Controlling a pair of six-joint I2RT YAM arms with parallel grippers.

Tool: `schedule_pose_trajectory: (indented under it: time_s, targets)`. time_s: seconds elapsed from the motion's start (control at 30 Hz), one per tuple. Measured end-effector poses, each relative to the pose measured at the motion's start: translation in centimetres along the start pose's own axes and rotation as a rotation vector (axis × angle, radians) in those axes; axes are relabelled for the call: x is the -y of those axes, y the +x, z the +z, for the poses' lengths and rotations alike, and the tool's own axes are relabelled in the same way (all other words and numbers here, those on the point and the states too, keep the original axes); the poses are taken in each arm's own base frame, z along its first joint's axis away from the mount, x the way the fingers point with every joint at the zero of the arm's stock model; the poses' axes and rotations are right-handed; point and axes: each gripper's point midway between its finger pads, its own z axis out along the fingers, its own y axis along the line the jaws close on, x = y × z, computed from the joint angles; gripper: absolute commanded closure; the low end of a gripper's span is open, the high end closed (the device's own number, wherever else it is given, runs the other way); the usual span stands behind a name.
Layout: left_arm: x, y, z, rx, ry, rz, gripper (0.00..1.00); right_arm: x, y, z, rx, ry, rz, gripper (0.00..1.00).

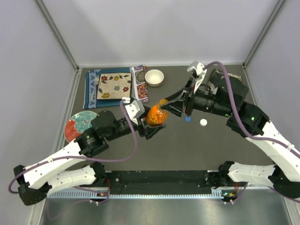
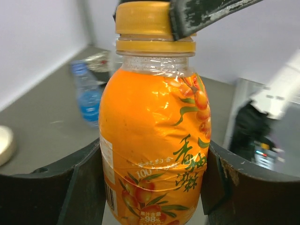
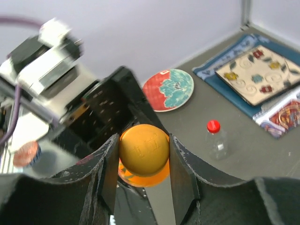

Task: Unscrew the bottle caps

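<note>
A short orange bottle (image 2: 154,140) is held upright above the table, with my left gripper (image 2: 154,187) shut on its body, one finger on each side. My right gripper (image 3: 144,154) is shut on its orange cap (image 3: 144,149), and one of its fingers (image 2: 197,14) shows against the cap (image 2: 143,21) in the left wrist view. From above, the bottle (image 1: 157,116) hangs between both grippers at the table's middle. A blue cap (image 1: 188,119) and a white cap (image 1: 203,123) lie loose on the table. A slim clear bottle (image 3: 217,143) stands with its red cap (image 3: 213,125) on. A blue-tinted bottle (image 2: 86,93) stands behind.
A white bowl (image 1: 154,77) stands at the back. Left of it a flowered tile (image 1: 114,86) lies on a blue cloth (image 1: 90,91). A red and teal plate (image 1: 79,124) sits at the left, near the left arm.
</note>
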Motion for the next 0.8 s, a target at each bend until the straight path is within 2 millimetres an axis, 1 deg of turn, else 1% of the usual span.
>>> schedule_pose_trajectory:
  time_s: [0.1,0.17,0.2,0.27,0.37,0.47,0.57,0.8]
  targets:
    - [1.8,-0.8,-0.6,0.01,0.175,-0.078,0.62,-1.8,-0.2,-0.6,-0.014,-0.115,-0.103,1.0]
    - [3.8,-1.3,-1.3,-0.001,0.316,-0.135,0.62,-3.3,-0.1,-1.3,-0.02,-0.203,-0.163,1.0]
    - [4.2,-1.4,-1.6,-0.004,0.356,-0.155,0.62,-3.8,0.0,-1.7,-0.023,-0.237,-0.182,1.0]
    - [5.9,-2.0,-2.2,-0.008,0.475,-0.199,0.61,-5.4,0.1,-2.6,-0.031,-0.326,-0.223,1.0]
    - [7.8,-2.7,-3.2,-0.011,0.614,-0.244,0.61,-7.3,0.1,-3.7,-0.039,-0.442,-0.267,1.0]
    - [9.1,-3.0,-4.0,-0.026,0.719,-0.277,0.61,-8.6,0.4,-4.5,-0.049,-0.536,-0.295,1.0]
    - [9.9,-3.1,-4.7,-0.045,0.792,-0.299,0.61,-9.6,0.8,-5.1,-0.061,-0.608,-0.31,1.0]
    - [11.2,-3.7,-6.1,-0.067,0.918,-0.333,0.6,-11.5,1.5,-6.8,-0.083,-0.769,-0.336,1.0]
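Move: Between both hands hangs the orange bottle: the left grips its body, and the yellow cap sits about 8 cm above that hand, 3 cm to its right and 2 cm ahead. The right fingers are already shut on this cap. From the right hand, the loose blue cap lies on the table some 9 cm ahead and 13 cm right, the white cap 7 cm ahead and 22 cm right, both about 40 cm down. Turning against each other to unscrew the cap, both hands draw about 13 cm back towards the robot and rise slightly. The left, still gripping the bottle body, swings clockwise some 50 degrees, while the right keeps its pinch on the yellow cap and swings counter-clockwise about 45; both slow towards the end, with their fingers staying closed on their parts. ##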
